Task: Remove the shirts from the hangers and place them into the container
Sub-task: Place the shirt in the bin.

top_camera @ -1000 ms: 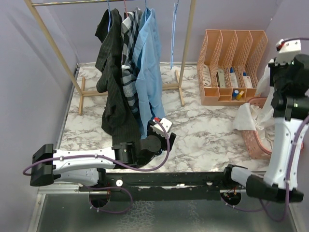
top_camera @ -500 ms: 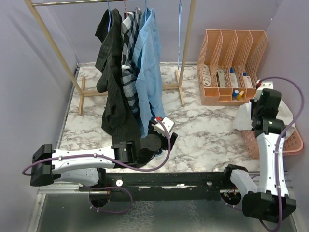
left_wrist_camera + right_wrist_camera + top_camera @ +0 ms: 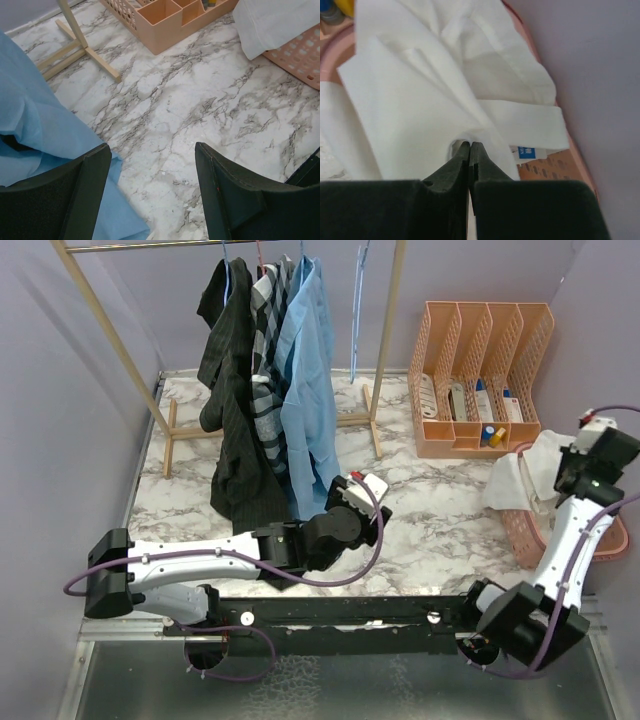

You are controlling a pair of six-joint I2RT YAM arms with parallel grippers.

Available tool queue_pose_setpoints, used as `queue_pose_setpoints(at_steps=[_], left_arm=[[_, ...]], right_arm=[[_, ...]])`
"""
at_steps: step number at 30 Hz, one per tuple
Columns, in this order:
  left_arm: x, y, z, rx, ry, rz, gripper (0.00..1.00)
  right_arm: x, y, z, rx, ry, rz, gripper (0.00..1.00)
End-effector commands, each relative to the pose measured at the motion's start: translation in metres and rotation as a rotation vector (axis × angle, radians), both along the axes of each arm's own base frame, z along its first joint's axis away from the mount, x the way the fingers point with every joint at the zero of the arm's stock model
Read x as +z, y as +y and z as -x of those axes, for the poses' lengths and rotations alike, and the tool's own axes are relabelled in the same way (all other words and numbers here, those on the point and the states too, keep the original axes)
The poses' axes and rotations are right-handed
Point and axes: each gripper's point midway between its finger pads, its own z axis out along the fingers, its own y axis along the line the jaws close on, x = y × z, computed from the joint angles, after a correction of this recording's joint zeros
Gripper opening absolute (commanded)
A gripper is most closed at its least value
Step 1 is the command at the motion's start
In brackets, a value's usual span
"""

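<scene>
Three shirts hang on hangers from the wooden rack: black pinstriped [image 3: 232, 410], checked [image 3: 268, 350] and light blue [image 3: 308, 370]. An empty light blue wire hanger [image 3: 359, 310] dangles to their right. The white shirt [image 3: 528, 478] lies bunched in the salmon-pink container [image 3: 548, 540] and spills over its left rim. My right gripper [image 3: 572, 478] is over the container, shut on a fold of the white shirt [image 3: 420, 95]. My left gripper [image 3: 366, 492] is open and empty, well above the marble beside the light blue shirt's hem [image 3: 45, 135].
The peach file organizer [image 3: 478, 380] with small items stands at the back right. The rack's wooden feet [image 3: 82, 47] rest on the marble table [image 3: 200, 100]. Purple walls close in on the left and right. The container's pink rim [image 3: 532, 45] runs along the right wall.
My right arm swung down from high up and now holds the white shirt in the container. My left gripper moved right, away from the shirt hems. The empty hanger swung.
</scene>
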Motion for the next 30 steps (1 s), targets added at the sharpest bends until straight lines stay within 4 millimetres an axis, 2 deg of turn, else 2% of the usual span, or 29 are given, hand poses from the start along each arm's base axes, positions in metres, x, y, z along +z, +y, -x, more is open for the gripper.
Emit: queue_pose_setpoints(at_steps=[1, 4, 8, 12, 18, 21, 23, 25, 27, 30], left_arm=[[0.007, -0.021, 0.002, -0.048, -0.005, -0.025, 0.71], [0.008, -0.033, 0.001, -0.061, -0.009, -0.021, 0.71], [0.005, -0.047, 0.000, -0.077, -0.010, -0.034, 0.70], [0.002, -0.060, 0.001, -0.099, -0.003, -0.047, 0.71], [-0.005, -0.065, 0.003, -0.113, 0.013, -0.050, 0.71], [-0.007, -0.061, 0.004, -0.110, 0.018, -0.051, 0.71], [-0.008, -0.057, 0.003, -0.104, 0.017, -0.052, 0.71], [-0.008, -0.055, 0.003, -0.098, 0.016, -0.049, 0.71], [-0.008, -0.053, 0.003, -0.092, 0.016, -0.044, 0.72], [-0.009, -0.052, 0.003, -0.091, 0.015, -0.036, 0.72]], right_arm=[[-0.014, -0.021, 0.000, 0.147, -0.015, -0.117, 0.01], [-0.049, -0.020, 0.007, 0.232, 0.077, -0.168, 0.01], [-0.074, -0.009, 0.010, 0.323, 0.110, -0.171, 0.01], [-0.096, -0.008, 0.015, 0.359, 0.155, -0.154, 0.01], [-0.156, -0.016, 0.030, 0.369, 0.309, -0.198, 0.01], [-0.177, -0.016, 0.037, 0.368, 0.369, -0.232, 0.01], [-0.176, -0.015, 0.038, 0.376, 0.375, -0.239, 0.03], [-0.162, -0.012, 0.034, 0.396, 0.351, -0.239, 0.11], [-0.134, -0.007, 0.026, 0.433, 0.298, -0.231, 0.29], [-0.074, 0.000, 0.012, 0.502, 0.194, -0.170, 0.55]])
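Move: The right hand still pinches part of the white shirt above the bin; the bin's middle lies about 19 cm below, some 2 cm back and 1 cm to the right. A flap of the shirt hangs over the bin's left rim, roughly 14 cm left of the hand, 2 cm ahead and 16 cm down. The yellow bottle stands about 13 cm ahead and 16 cm left, 14 cm below. From the idle left hand the bin is some 45 cm right, 4 cm ahead and 23 cm down. Down into the bin goes the right hand, about 16 cm and slightly back, first swinging right a few centimetres and then left again, pressing its shut grip of shirt in and turning counter-clockwise while tipping steeper. It then lifts a little as the fingers part to under half open. The empty left hand, still open, slides about 5 cm right and sinks a little. ##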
